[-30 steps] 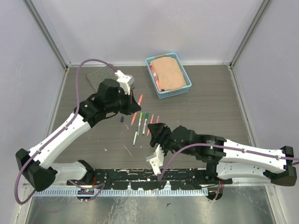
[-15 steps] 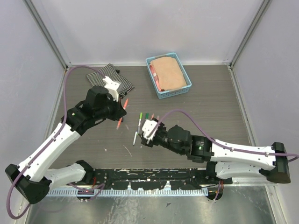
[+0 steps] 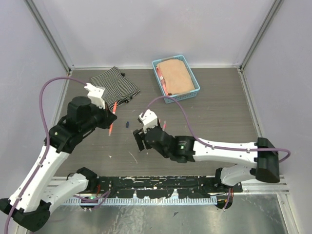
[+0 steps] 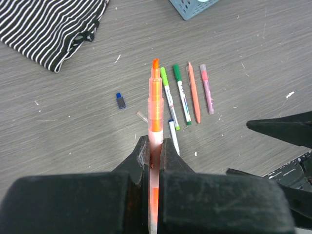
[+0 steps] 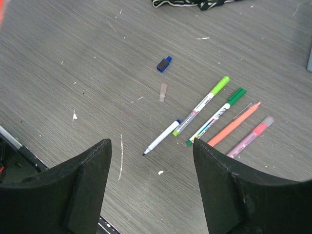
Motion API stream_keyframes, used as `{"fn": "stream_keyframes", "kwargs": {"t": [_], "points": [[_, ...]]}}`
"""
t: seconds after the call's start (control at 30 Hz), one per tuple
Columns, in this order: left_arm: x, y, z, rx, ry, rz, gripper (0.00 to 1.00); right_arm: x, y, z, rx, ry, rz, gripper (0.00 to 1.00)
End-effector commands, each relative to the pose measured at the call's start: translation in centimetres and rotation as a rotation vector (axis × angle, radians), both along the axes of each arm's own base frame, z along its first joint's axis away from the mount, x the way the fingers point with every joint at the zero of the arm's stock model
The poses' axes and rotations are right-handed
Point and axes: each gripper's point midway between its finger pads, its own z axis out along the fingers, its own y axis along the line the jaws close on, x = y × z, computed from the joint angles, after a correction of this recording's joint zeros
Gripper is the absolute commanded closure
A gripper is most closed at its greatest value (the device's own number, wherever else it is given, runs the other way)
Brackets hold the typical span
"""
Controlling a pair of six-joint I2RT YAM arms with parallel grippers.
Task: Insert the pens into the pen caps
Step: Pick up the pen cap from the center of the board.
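My left gripper point(image 4: 155, 146) is shut on an orange pen point(image 4: 155, 97), which it holds above the table with its bare tip pointing away; in the top view this pen point(image 3: 112, 118) hangs left of centre. On the table lie a light-green-capped pen point(image 4: 169, 97), a dark-green-capped pen point(image 4: 181, 92), an orange pen point(image 4: 194, 92), a pink pen point(image 4: 206, 87) and an uncapped white pen point(image 5: 163, 138). A dark blue pen cap point(image 5: 164, 63) and a pale translucent pen cap point(image 5: 163, 91) lie apart from them. My right gripper point(image 5: 151, 142) hovers open above the white pen.
A striped cloth point(image 3: 114, 83) lies at the back left. A blue basket point(image 3: 181, 97) with a tan cloth inside stands at the back centre. The right arm point(image 3: 209, 146) stretches across the table's near middle and hides most of the pens from above.
My left arm drew back to the left with the orange pen. The right arm swung left and farther out over the pens, and its jaws opened wider.
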Motion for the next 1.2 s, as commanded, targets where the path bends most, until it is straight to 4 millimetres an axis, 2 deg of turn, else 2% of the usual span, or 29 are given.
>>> {"fn": "stream_keyframes", "kwargs": {"t": [0.0,0.23,0.4,0.6,0.77,1.17], "points": [[-0.9,1.9,0.0,0.038,-0.04,0.041,1.0,1.2,1.9,0.9,0.049,0.102,-0.075,0.27],[-2.5,4.3,0.3,0.03,-0.099,0.12,1.0,5.3,4.3,-5.0,0.014,0.317,-0.043,0.33],[-3.1,5.0,-0.3,0.022,-0.109,0.145,1.0,7.6,6.2,-8.0,-0.039,0.365,-0.013,0.38],[-3.4,4.8,-1.2,0.022,-0.09,0.139,1.0,9.8,7.2,-11.2,-0.163,0.375,-0.047,0.42],[-3.2,4.8,-1.3,0.025,-0.089,0.141,1.0,9.9,8.5,-12.9,-0.189,0.404,-0.015,0.45],[-3.0,4.8,-1.6,0.038,-0.084,0.137,1.0,11.0,9.0,-15.4,-0.262,0.414,-0.037,0.53]]}}
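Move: The small clear pen cap lies roughly 11 cm ahead of the open right hand, 8 cm to its left and 20 cm below. The blue cap is about 4 cm farther out and 3 cm left of it; the white pen is about 6 cm nearer and 4 cm right of it, and the light green pen some 6 cm right and 1 cm farther out. From the left hand, the clear cap is about 6 cm ahead, 7 cm right and 26 cm below. Still pinching the orange pen, the left hand draws about 5 cm left and some 3 cm back, clear of the caps. The empty right hand sinks about 17 cm towards the clear pen cap while reaching 10 cm forward and 8 cm left, fast and then easing; it tips some 25 degrees further down, and its fingers narrow to about half open, astride the cap but still above it. ##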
